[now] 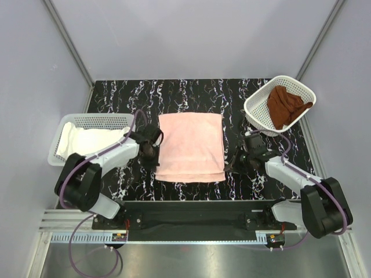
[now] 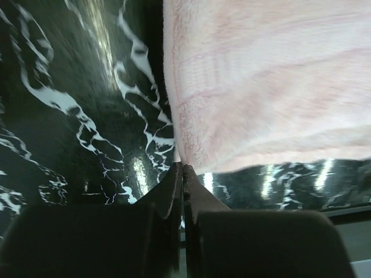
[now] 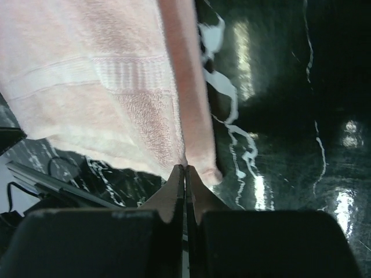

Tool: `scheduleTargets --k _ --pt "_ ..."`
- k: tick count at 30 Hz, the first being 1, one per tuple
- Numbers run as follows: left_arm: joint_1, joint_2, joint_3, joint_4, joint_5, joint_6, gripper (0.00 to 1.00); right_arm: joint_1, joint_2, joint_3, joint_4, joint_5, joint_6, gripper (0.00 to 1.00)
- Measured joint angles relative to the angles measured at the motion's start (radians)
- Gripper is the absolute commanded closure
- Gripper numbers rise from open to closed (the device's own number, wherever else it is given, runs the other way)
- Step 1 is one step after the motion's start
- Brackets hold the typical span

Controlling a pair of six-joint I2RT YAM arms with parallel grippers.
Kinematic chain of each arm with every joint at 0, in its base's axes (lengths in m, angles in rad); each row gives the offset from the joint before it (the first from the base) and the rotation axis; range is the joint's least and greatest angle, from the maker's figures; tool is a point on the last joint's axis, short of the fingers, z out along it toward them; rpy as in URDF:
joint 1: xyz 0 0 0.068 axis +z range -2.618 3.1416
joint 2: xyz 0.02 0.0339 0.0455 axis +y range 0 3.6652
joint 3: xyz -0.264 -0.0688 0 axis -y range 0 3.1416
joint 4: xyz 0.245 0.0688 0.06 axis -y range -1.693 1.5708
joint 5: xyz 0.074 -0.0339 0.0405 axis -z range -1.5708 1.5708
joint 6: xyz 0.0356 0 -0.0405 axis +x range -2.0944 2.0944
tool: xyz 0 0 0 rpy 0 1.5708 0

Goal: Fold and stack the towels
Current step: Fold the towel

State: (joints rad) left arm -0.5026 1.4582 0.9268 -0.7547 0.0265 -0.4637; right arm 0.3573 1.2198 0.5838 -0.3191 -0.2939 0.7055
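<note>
A pale pink towel [image 1: 191, 145] lies folded flat in the middle of the dark marbled table. My left gripper [image 1: 153, 155] is at the towel's left edge near the front corner. In the left wrist view this gripper [image 2: 182, 167] is shut, its tips meeting the corner of the pink towel [image 2: 261, 87]. My right gripper [image 1: 232, 164] is at the right edge. In the right wrist view it [image 3: 185, 167] is shut where the layers of the pink towel [image 3: 87, 87] run into the tips. A white towel [image 1: 87, 139] and a rust-brown towel [image 1: 285, 107] each lie in a basket.
The white mesh basket [image 1: 95, 119] holding the white towel stands at the left table edge, close behind my left arm. A second white basket [image 1: 255, 119] sits tilted at the back right with the brown towel. Grey walls enclose the table.
</note>
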Motion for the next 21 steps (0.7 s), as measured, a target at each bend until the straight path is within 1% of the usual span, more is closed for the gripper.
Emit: scheduleTargets --k 2,4,9,11,13,17,19,20,21 --pt "0.0 0.036 -0.058 0.014 0.016 -0.008 1.0 0.002 0.025 -0.046 0.016 -0.008 0.002 1.0" --pt "0.0 0.058 -0.084 0.019 0.024 -0.012 1.0 0.003 0.049 -0.069 0.032 -0.013 0.002 1.0" --pt "0.0 0.062 -0.072 0.032 0.027 -0.012 1.0 0.003 0.053 -0.065 0.05 -0.011 0.0 1.0" --pt "0.0 0.062 -0.033 0.006 0.026 -0.012 1.0 0.003 0.043 -0.037 0.021 -0.008 -0.006 1.0" --pt "0.0 0.059 0.04 -0.036 0.022 -0.012 1.0 0.004 0.023 0.011 -0.019 -0.003 -0.016 1.0" --pt "0.0 -0.008 0.182 -0.08 0.02 -0.012 1.0 0.004 -0.044 0.132 -0.097 -0.002 -0.039 1.0" --pt "-0.001 -0.073 0.205 -0.08 0.024 -0.013 1.0 0.004 -0.1 0.157 -0.113 -0.006 -0.048 1.0" --pt "-0.002 -0.12 0.193 -0.084 0.026 -0.016 1.0 0.004 -0.123 0.157 -0.121 -0.009 -0.051 1.0" --pt "-0.002 -0.133 0.187 -0.085 0.027 -0.016 1.0 0.004 -0.15 0.149 -0.129 -0.014 -0.054 1.0"
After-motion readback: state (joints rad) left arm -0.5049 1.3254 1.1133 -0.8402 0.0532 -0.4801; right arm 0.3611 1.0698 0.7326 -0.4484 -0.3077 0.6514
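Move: Between the two shut grippers stretches the near edge of the folded pink towel's top layer, one corner pinched in each. The towel's middle lies about 10 cm ahead and 11 cm right of the left hand, and about 10 cm ahead and 12 cm left of the right hand, some 4 cm below both. The left basket's middle is roughly 12 cm ahead and 23 cm left of the left hand; the right basket's, about 27 cm ahead and 21 cm right of the right hand. Flicking the pinched corners together, both hands first dip about 3 cm while drawing back 2 to 3 cm towards the base. They then swing up some 11 to 12 cm and forward roughly 4 to 6 cm, lifting the upper layer's near edge off the lower one. The fingertips tip forward 15 degrees or so on the rise, fingers staying shut on the towel. ##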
